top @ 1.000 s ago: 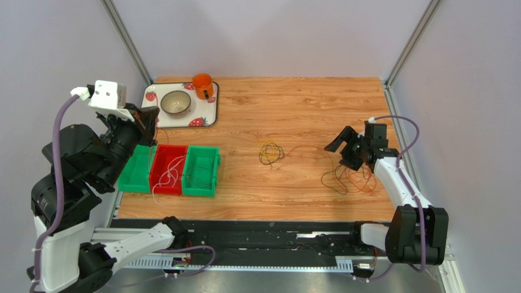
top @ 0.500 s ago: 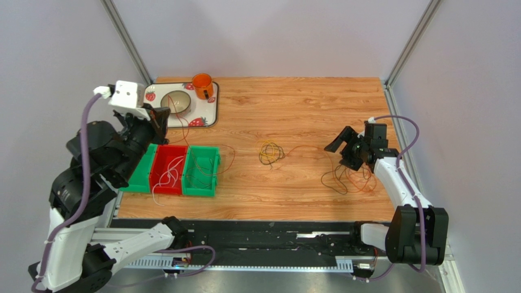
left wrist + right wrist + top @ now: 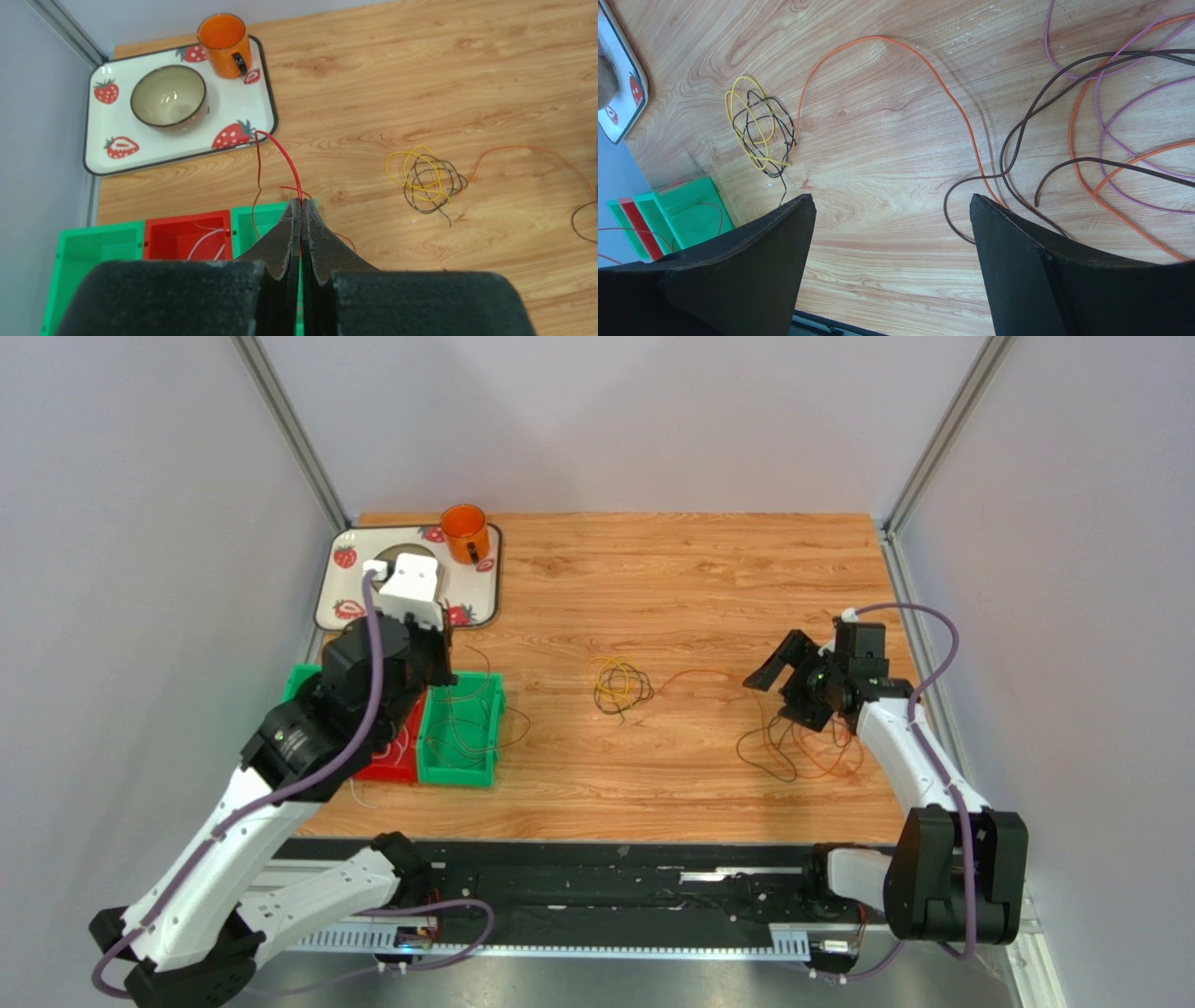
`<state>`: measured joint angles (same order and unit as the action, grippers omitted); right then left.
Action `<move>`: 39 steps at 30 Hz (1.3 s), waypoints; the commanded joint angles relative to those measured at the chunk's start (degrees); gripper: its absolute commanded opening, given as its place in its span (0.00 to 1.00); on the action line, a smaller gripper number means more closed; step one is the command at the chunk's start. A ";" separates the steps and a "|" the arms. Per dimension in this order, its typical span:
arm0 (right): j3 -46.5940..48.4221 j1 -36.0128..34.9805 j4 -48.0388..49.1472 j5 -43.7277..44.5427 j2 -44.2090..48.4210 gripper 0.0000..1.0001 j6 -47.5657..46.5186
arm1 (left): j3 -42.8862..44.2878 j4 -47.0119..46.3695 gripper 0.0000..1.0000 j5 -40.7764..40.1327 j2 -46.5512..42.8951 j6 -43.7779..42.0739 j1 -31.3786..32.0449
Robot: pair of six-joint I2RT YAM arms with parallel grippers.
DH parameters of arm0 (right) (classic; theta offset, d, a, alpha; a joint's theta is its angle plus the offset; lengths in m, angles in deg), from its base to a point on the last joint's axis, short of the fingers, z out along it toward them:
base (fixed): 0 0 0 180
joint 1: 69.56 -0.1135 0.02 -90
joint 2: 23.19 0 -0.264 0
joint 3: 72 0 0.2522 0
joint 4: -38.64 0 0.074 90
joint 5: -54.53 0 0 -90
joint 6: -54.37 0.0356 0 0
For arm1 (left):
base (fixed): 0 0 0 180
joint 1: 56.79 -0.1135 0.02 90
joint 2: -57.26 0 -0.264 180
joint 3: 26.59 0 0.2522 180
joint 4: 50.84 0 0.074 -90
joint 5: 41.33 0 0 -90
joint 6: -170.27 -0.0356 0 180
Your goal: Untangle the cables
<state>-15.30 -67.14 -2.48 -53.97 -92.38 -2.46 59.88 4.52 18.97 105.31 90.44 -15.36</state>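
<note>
My left gripper (image 3: 300,204) is shut on a thin red cable (image 3: 283,152), which arches up from the fingertips toward the tray corner, above the right-hand green bin (image 3: 464,758). More red cable loops lie over that bin (image 3: 484,711). A small yellow and black tangle of cables (image 3: 619,686) (image 3: 424,178) (image 3: 760,133) lies mid-table. An orange cable (image 3: 913,52) runs from it toward looser brown, orange and purple loops (image 3: 1088,140) (image 3: 800,742) under my right gripper (image 3: 783,689) (image 3: 892,199), which hangs open and holds nothing.
A red bin (image 3: 186,234) with a white cable (image 3: 200,241) in it sits between two green bins at the left. Behind them is a strawberry tray (image 3: 98,150) with a bowl (image 3: 168,96) and an orange mug (image 3: 464,532). Walls stand on both sides.
My left arm has swung from left of the bins rightward over them, drawing the red cable along. The right arm has stayed still.
</note>
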 commanded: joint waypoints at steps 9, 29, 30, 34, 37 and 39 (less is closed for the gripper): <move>0.31 -0.31 -0.59 0.92 0.55 0.86 -1.88 | -11.70 -3.55 0.00 -1.59 0.73 8.45 -0.21; -0.57 -0.22 -0.68 0.05 1.25 0.86 -2.05 | -27.26 -14.44 0.00 -2.48 12.94 21.46 -4.94; -0.66 -0.22 -0.68 0.04 1.25 0.86 -1.97 | -27.88 -14.79 0.00 -2.04 13.38 21.55 -5.65; -0.84 -0.22 -0.24 -0.13 0.64 0.86 -1.70 | -30.60 -17.52 0.00 1.83 15.49 21.91 -9.17; -0.84 -0.22 -0.24 0.04 0.55 0.85 -1.97 | -32.27 -18.93 0.00 2.53 16.54 21.99 -10.23; -0.84 -0.22 -0.33 0.22 0.54 0.86 -2.05 | -33.06 -19.11 0.00 2.62 17.69 22.52 -10.75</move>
<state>-16.13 -67.14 -3.11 -53.88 -92.38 -3.58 28.20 -10.91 19.89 121.70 111.21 -25.17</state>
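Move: Below the left hand, which already holds the red cable high up, the green box it is bringing it to has its middle about 33 cm down, 4 cm ahead and 4 cm left. The red box with the white cable adjoins it, some 16 cm left and 4 cm ahead of the hand; the yellow-black tangle lies roughly 12 cm ahead and 21 cm right. From the right hand the green box is about 47 cm left, level fore and aft, 7 cm lower. Lowering the still-pinched red cable into the green box, the left hand sinks about 25 cm, easing some 3 cm forward on the way. The wrist tips the fingers down by nearly 30 degrees and turns counter-clockwise; the fingers stay shut on the cable. ##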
